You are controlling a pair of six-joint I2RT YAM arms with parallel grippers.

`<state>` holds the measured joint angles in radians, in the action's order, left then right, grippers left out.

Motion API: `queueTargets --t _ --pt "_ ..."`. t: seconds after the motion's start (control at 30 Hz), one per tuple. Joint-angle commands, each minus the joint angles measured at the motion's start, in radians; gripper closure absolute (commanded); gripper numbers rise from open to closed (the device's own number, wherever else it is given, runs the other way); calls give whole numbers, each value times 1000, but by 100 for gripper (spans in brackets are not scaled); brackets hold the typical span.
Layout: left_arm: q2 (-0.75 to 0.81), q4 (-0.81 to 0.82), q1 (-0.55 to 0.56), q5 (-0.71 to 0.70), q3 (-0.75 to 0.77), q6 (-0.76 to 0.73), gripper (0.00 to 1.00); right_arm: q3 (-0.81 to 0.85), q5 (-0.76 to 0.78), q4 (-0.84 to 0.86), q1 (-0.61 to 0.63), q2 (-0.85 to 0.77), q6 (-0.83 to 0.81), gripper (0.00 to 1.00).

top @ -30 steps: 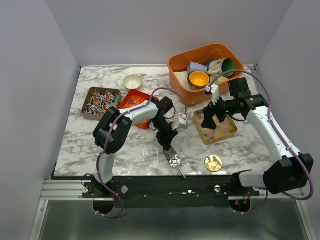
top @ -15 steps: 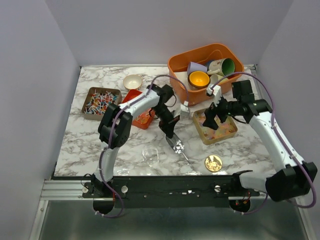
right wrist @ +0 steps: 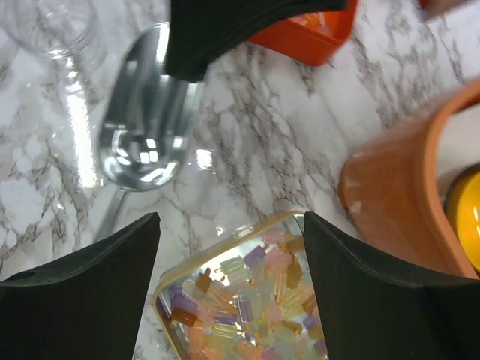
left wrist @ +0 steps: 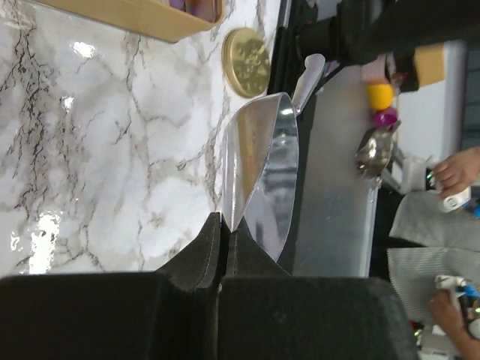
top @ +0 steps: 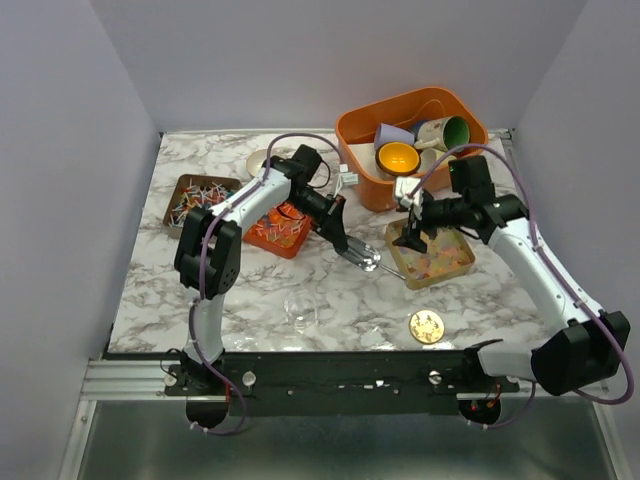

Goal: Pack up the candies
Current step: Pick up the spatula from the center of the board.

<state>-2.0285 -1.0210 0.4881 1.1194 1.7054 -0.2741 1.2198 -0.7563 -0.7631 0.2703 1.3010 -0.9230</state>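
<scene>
My left gripper (top: 335,222) is shut on the bowl end of a shiny metal scoop (top: 364,261), which it holds well above the marble; in the left wrist view the scoop (left wrist: 259,169) sticks out from the closed jaws (left wrist: 223,223). The scoop's bowl looks empty. Pastel candies (top: 440,258) fill a gold tin (top: 412,283) just right of the scoop. My right gripper (top: 412,238) hangs open above the tin's left corner, with the candies (right wrist: 247,315) between its fingers (right wrist: 231,225) and the scoop (right wrist: 142,120) beyond. Bright wrapped candies (top: 200,203) lie in a brown tin, and more in a red tray (top: 275,228).
An orange bin (top: 360,135) holding coloured cups stands at the back right, close behind my right gripper. A round gold disc (top: 427,325) and a clear glass jar (top: 300,308) sit near the front edge. A white bowl (top: 260,160) is partly hidden behind my left arm.
My left gripper closed on the scoop near the front edge, then carried it back and right toward the gold tin. The right gripper shifted left over the tin and its jaws narrowed slightly.
</scene>
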Motion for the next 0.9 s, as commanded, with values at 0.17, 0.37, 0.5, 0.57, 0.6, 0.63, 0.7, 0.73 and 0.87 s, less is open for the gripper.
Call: queueTargets --t 0.17,0.37,0.5,0.57,0.6,0.63,0.7,0.73,0.87 --pt "54 237 -25 71 -33 360 100 -125 -2 -10 135 -88 -217 16" --pt "50 234 -36 88 -20 366 100 -131 67 18 175 -40 -201 26" --pt "48 252 -54 114 -27 384 100 -123 107 57 187 -17 -172 39" --pt "50 265 -57 120 -36 391 100 -131 139 96 191 -22 -159 41" --pt "51 269 -59 126 -42 398 100 -137 149 106 191 -25 -152 41" --pt "51 274 -62 128 -47 400 100 -141 158 114 193 -29 -148 40" --pt "51 282 -62 131 -47 406 100 -155 189 131 193 -35 -139 40" --pt "50 283 -62 131 -49 408 100 -157 198 133 193 -40 -131 40" --pt "45 295 -62 135 -53 417 100 -189 235 182 193 -71 -96 36"
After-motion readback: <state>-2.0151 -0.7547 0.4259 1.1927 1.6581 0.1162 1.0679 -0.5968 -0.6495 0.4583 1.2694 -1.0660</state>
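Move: The left hand already grips the spatula by its blade, with the handle sticking out about 12 cm to the right, 6 cm back and 5 cm lower. From the right hand, that handle lies about 6 cm back, 2 cm left and 8 cm below. The gummy box is some 9 cm right of the right hand, 2 cm back and 16 cm below; the gold lid is 20 cm back, 7 cm right and 17 cm below. The left fingers keep their pinch on the spatula's blade, carrying it about 3.5 cm forward and slightly up while turning it some 10 degrees counter-clockwise. The right hand draws back over 4 cm while swinging left and sinking, then eases forward about 2.5 cm and lower around the handle; its fingers narrow partway but don't shut. ##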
